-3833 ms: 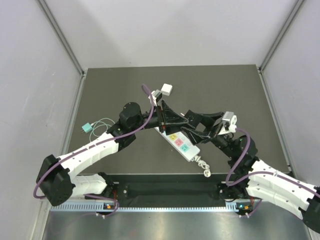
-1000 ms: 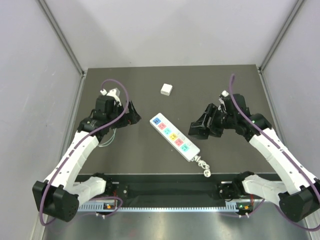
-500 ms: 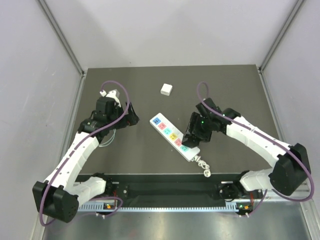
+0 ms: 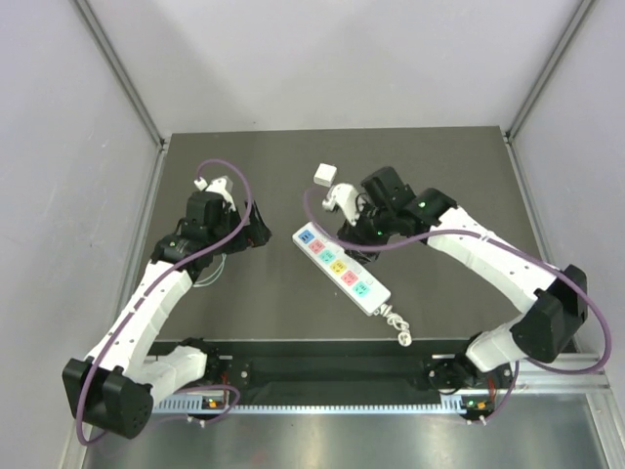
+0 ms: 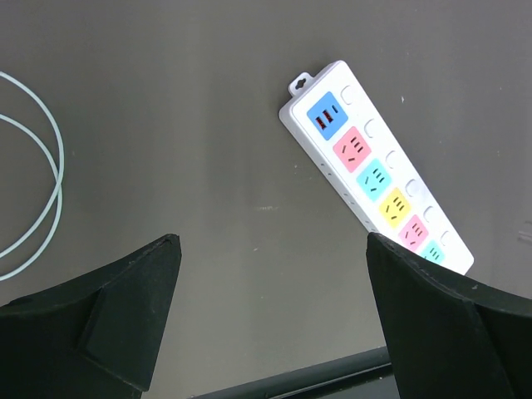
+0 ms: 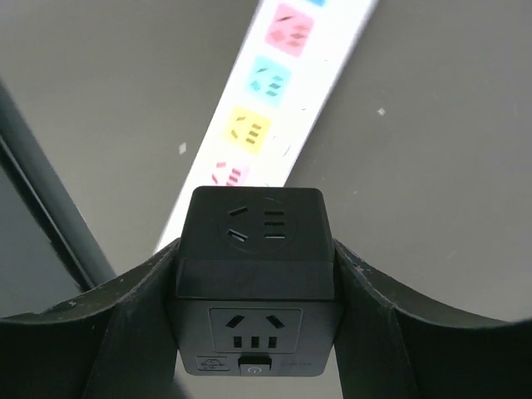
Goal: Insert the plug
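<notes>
A black cube plug with socket faces sits between the fingers of my right gripper, which is shut on it. The gripper hangs just above and to the right of the far end of the white power strip, whose coloured sockets lie below the cube. My left gripper is open and holds nothing. It hovers over bare table to the left of the strip, and in the top view it is apart from the strip's blue end.
A small white cube rests on the table beyond the strip. A pale green cable loops at the left, partly under the left arm. A dark rail runs along the near table edge. The strip's coiled cord end lies near that rail.
My right arm has come down near the strip's far end, still holding the black cube. The left arm has moved left and down.
</notes>
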`<action>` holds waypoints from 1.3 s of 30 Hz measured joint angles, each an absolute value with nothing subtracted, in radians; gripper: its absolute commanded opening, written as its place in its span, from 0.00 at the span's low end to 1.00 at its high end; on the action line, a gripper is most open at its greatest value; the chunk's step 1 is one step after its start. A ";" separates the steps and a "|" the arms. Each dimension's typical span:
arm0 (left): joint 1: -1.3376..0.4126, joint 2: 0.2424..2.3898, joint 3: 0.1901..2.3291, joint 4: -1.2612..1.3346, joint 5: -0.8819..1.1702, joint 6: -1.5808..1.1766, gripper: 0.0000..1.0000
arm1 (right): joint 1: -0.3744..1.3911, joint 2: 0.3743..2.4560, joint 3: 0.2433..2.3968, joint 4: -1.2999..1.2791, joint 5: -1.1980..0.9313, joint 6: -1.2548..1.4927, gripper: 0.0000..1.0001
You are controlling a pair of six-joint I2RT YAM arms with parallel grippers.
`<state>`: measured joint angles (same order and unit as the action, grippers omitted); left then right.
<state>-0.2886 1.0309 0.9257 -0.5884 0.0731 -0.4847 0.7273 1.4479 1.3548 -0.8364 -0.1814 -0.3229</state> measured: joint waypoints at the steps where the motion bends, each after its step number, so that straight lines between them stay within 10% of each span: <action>1: -0.289 1.031 0.925 -0.588 0.073 -0.485 0.97 | 0.734 1.456 1.353 -0.854 -0.197 -0.418 0.00; 15: -0.254 1.032 0.920 -0.584 0.065 -0.500 0.96 | 0.751 1.534 1.214 -0.935 -0.252 -1.129 0.00; 39: -0.165 1.097 0.876 -0.566 0.224 -0.551 0.95 | 0.823 1.428 1.026 -0.847 -0.326 -1.351 0.00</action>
<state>-0.1650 1.0969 0.8764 -0.5659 0.2241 -0.5514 0.8227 1.4277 1.0264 -0.8471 -0.3260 -1.3510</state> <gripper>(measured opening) 0.950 0.605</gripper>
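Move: The right hand already holds the black cube plug above the power strip. The teal socket at the strip's cord end lies about 5 cm back of that hand, 1 cm to its right and some 16 cm below. The pink socket beside it is roughly 2 cm back and 2 cm left, and the coiled cord 10 cm back and 9 cm right. From the empty left hand the teal socket lies some 8 cm back, 22 cm right and 16 cm below. Keeping its grip on the plug, the right hand sinks about 10 cm and draws some 6 cm back over the strip towards the cord-end sockets, easing up a couple of centimetres midway before sinking again, while it turns some 60 degrees counter-clockwise to bring the plug nearly square with the strip. The left hand, empty and open, sinks about 3 cm and tips slightly, well to the left of the strip. ##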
